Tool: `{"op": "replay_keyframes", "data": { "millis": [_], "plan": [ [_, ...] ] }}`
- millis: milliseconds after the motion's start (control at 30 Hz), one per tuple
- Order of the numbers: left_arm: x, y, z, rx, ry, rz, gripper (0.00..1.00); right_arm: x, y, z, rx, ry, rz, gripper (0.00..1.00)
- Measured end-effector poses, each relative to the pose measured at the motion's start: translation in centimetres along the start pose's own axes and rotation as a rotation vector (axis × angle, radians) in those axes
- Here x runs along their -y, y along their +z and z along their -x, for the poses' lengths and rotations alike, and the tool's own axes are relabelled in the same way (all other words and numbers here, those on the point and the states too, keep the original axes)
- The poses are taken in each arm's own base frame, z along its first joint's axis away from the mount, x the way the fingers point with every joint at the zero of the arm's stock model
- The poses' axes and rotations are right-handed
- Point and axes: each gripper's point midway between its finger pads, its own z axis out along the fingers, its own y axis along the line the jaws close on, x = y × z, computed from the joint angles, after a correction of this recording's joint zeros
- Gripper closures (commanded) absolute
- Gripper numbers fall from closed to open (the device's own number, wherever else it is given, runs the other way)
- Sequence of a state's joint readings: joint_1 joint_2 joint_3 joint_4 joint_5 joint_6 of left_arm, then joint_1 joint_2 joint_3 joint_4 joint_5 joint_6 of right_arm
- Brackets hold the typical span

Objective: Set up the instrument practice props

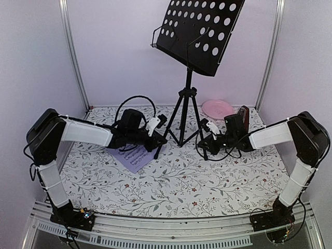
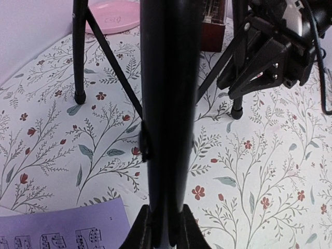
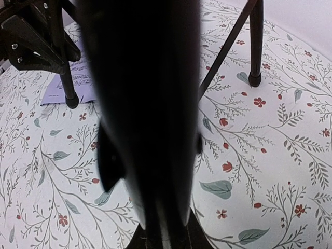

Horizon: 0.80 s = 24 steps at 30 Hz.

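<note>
The black music stand (image 1: 199, 31) stands at the table's middle back, its perforated desk high on a tripod. My left gripper (image 1: 158, 140) is shut on the tripod's front left leg (image 2: 166, 104), which runs up between its fingers (image 2: 136, 233). On the front right leg (image 3: 150, 104) my right gripper (image 1: 202, 146) is shut too. A sheet-music page (image 1: 132, 156) lies flat under my left arm, and its corner (image 2: 62, 228) shows in the left wrist view. The dark red-brown metronome (image 1: 243, 117) stands behind my right wrist.
A pink round plate (image 1: 218, 109) lies at the back right, next to the metronome. The tripod's other feet (image 3: 254, 79) rest on the floral cloth. Metal frame posts (image 1: 72, 52) rise at both back corners.
</note>
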<state>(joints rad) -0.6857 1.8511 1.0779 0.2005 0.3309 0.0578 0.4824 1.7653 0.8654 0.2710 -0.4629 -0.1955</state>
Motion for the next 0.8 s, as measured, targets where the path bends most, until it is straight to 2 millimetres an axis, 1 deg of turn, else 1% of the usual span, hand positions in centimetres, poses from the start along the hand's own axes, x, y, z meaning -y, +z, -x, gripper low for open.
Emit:
{"op": "replay_keyframes", "data": {
  "millis": [233, 367, 567, 800],
  "plan": [
    [1.0, -1.7, -1.0, 0.008, 0.005, 0.001, 1.0, -1.4, -2.0, -2.0, -0.042, 0.028, 0.002, 1.0],
    [1.5, -2.5, -1.4, 0.025, 0.012, 0.0, 1.0, -2.3, -2.7, -3.1, -0.056, 0.059, 0.014, 1.0],
    [2.1, -3.5, -2.2, 0.065, -0.001, -0.007, 1.0, -3.3, -3.6, -4.1, -0.062, 0.104, 0.021, 1.0],
    [2.4, -3.9, -4.0, 0.072, -0.024, -0.024, 1.0, -3.9, -3.8, -4.5, -0.08, 0.118, 0.025, 1.0]
  ]
}}
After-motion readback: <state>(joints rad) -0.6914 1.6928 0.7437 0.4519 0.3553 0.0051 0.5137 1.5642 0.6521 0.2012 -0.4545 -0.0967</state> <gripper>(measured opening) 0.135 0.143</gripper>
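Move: Each hand already pinches one front leg of the music stand low down. The lower end of the stand's pole lies some 9 cm right and 5 cm ahead of the left hand, and about 10 cm left and 5 cm ahead of the right. The sheet music lies about 14 cm left of the left hand and 2 cm ahead; the brown box stands roughly 15 cm right and 11 cm ahead of the right hand. Keeping the left and right front legs pinched, both hands draw back towards the robot and move apart, away from the pole: the left about 5 cm back and 3 cm left, towards the sheet music, and the right about 6.5 cm back and 2 cm right. Each sinks only about a centimetre, the right wrist tips down some 10 degrees while the left barely rolls, and neither gripper opens. ##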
